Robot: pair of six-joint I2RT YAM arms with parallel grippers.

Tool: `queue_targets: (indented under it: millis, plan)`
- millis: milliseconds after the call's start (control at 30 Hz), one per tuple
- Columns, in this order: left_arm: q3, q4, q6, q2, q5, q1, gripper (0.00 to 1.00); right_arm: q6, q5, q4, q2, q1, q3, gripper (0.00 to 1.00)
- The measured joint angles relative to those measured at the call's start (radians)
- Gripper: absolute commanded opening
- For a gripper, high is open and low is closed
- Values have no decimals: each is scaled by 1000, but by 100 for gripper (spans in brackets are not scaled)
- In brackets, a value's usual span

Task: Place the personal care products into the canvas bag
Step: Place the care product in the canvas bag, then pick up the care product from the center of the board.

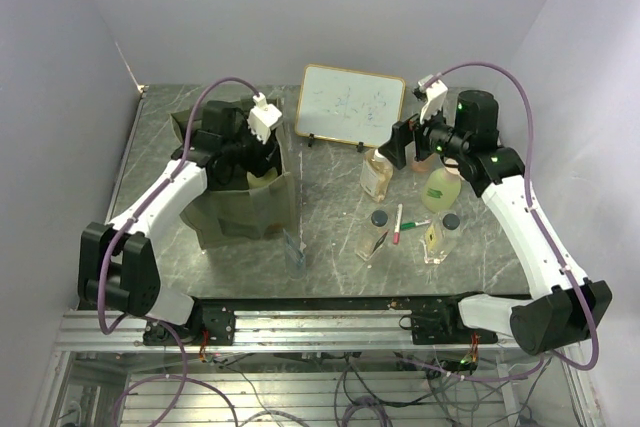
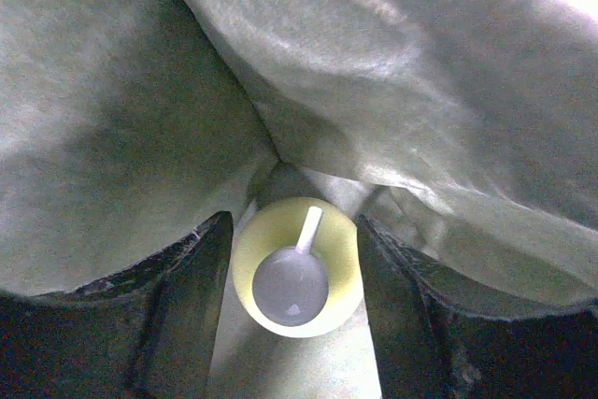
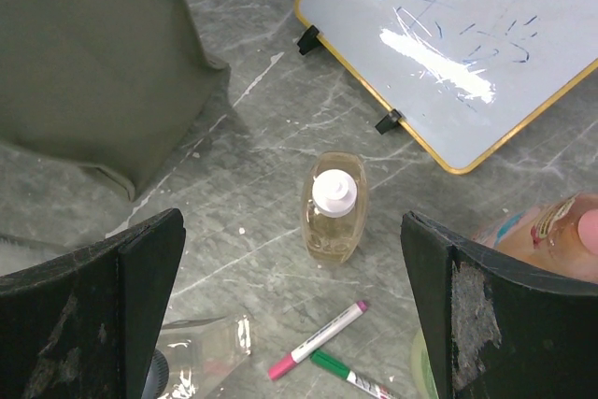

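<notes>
The olive canvas bag (image 1: 240,209) stands at the left, and my left gripper (image 1: 252,159) reaches down into it. Inside, a yellow-green bottle with a white cap (image 2: 297,268) stands on the bag floor between the open fingers of the left gripper (image 2: 294,221), which flank it closely. My right gripper (image 1: 402,145) hangs wide open and holds nothing. In the right wrist view, the right gripper (image 3: 291,226) is above a clear amber bottle (image 3: 334,207). A green bottle (image 1: 441,190), two clear dark-capped bottles (image 1: 378,232) (image 1: 440,237) and an orange bottle (image 3: 551,231) stay on the table.
A wood-framed whiteboard (image 1: 350,105) stands at the back, just behind the amber bottle (image 1: 375,175). A red marker (image 3: 318,338) and a green marker (image 3: 355,378) lie among the bottles. The bag's fabric walls (image 2: 140,119) close in round the left gripper.
</notes>
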Motion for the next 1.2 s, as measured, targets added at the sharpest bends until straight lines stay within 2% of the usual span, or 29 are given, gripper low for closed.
queue_targets:
  millis: [133,267,333,800,1000,1200]
  plan:
    - [36,-26,19,-14,1,0,75,-6,10,-2,-10,-1,-13,100]
    - [60,-51,35,-29,1,0,92,-18,20,-8,-11,-1,-27,100]
    - [76,-72,46,-37,0,0,94,-23,29,-11,-11,-1,-32,100]
    - [215,-274,179,-151,-71,0,95,-72,56,-29,-11,-2,-32,100]
    - [315,-342,201,-207,-132,0,95,-85,66,-32,-11,-2,-32,100]
    - [467,-402,189,-217,-113,-7,95,-74,72,-29,-12,-2,-32,100]
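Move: The care product, a yellow pump bottle already free of the fingers, stands in the bag about 8 cm straight below the left hand point. The canvas bag's middle is roughly 7 cm left, 1 cm back and 6 cm down. The clear packet on the table is some 16 cm back and 4 cm right, the whiteboard about 15 cm ahead and 17 cm right. From the right hand the pump bottle lies some 27 cm left, 2 cm back and 20 cm down. Away from the pump bottle and up out of the canvas bag goes the left hand, some 20 cm, slowly at first while its part-open fingers spread fully, then faster and easing a little back and left. Its fingertips tilt up by about 20 degrees. The right hand, still wide open, drifts a couple of centimetres down and right. ##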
